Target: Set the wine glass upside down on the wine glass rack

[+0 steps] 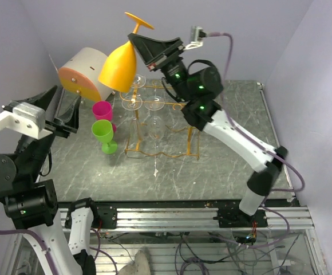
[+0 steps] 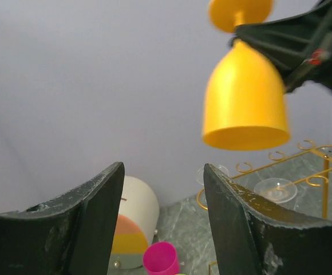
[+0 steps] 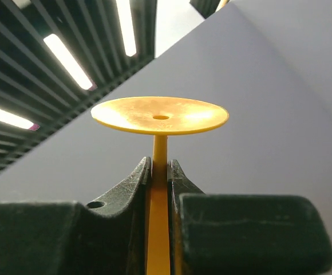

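My right gripper (image 1: 136,38) is shut on the stem of a yellow wine glass (image 1: 119,66) and holds it upside down, foot up, high above the back left of the gold wire wine glass rack (image 1: 160,129). In the right wrist view the stem (image 3: 160,172) runs between my fingers under the round foot. The left wrist view shows the yellow bowl (image 2: 245,100) hanging above the rack's loop hooks (image 2: 303,154). My left gripper (image 1: 68,117) is open and empty, raised at the left, apart from the glass.
Clear glasses (image 1: 154,104) hang upside down in the rack. A pink glass (image 1: 102,110) and a green glass (image 1: 103,133) stand left of the rack. A beige drum-shaped box with an orange face (image 1: 83,73) lies at the back left.
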`<state>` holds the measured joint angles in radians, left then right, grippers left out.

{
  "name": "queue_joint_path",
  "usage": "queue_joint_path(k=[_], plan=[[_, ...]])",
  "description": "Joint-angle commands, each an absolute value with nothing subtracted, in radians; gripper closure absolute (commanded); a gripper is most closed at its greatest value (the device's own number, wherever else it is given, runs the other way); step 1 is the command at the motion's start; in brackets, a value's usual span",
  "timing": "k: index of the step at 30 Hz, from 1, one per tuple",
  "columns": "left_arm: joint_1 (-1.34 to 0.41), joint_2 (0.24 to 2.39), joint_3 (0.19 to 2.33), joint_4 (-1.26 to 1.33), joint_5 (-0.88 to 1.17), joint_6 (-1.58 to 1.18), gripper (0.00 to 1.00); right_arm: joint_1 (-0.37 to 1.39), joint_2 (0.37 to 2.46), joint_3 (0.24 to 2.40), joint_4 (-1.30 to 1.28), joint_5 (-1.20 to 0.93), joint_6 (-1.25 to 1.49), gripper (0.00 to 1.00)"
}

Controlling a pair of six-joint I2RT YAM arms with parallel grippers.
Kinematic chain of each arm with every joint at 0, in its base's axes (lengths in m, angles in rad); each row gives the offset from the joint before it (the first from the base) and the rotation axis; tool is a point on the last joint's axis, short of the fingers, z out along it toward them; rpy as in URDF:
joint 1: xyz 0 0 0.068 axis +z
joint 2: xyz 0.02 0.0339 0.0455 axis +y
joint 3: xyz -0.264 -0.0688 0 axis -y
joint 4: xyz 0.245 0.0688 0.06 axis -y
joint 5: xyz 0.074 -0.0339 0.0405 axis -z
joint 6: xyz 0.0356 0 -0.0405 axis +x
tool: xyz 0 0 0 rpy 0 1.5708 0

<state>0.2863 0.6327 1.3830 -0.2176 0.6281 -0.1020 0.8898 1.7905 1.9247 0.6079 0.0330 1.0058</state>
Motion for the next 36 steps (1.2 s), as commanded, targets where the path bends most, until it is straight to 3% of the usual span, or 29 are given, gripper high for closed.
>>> queue_joint_path(k=[1,6,11,18,25,27,32,36], plan=[[0.296,0.774,1.547,-0.597,0.491,0.039,0.33,0.884,1.583,1.830,0.421,0.062,0.598,1.00],[0.295,0.954,1.752,-0.850,0.500,0.086,0.30,0.884,1.356,1.661,0.276,0.154,0.368,1.00],[0.303,0.968,1.747,-0.874,0.532,0.102,0.27,0.885,1.141,1.502,0.083,0.293,0.209,1.00],[0.308,1.075,1.799,-0.968,0.611,0.149,0.29,0.883,0.933,1.340,-0.036,0.671,-0.001,1.00],[0.308,1.123,1.786,-0.953,0.676,0.130,0.30,0.848,0.887,1.157,0.265,0.926,-0.351,1.00],[0.308,1.122,1.765,-0.955,0.686,0.126,0.30,0.704,0.909,1.120,0.303,0.863,-0.306,1.00],[0.307,1.103,1.746,-0.973,0.722,0.144,0.30,0.169,1.050,1.155,0.111,0.399,0.059,1.00],[0.306,1.090,1.742,-0.981,0.728,0.148,0.30,0.075,1.091,1.074,0.303,0.193,0.077,1.00]])
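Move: The empty hooks on the rack's right half lie roughly 18 cm right, 7 cm ahead and 31 cm below the right hand, which already holds the yellow wine glass by its stem. The hanging clear glasses are about 2 cm right, 7 cm ahead and 38 cm down. From the empty left hand, those hooks are some 31 cm right, 20 cm ahead and 25 cm down. Sweep the right gripper some 45 cm right, high past the rack and beyond its right end, sinking about 20 cm and edging back before finishing forward. Keep the pinch on the yellow glass's stem and swing the wrist strongly clockwise. Bring the open left gripper down and forward about 12 and 10 cm towards the goblets, tipping it down some 45 degrees. ##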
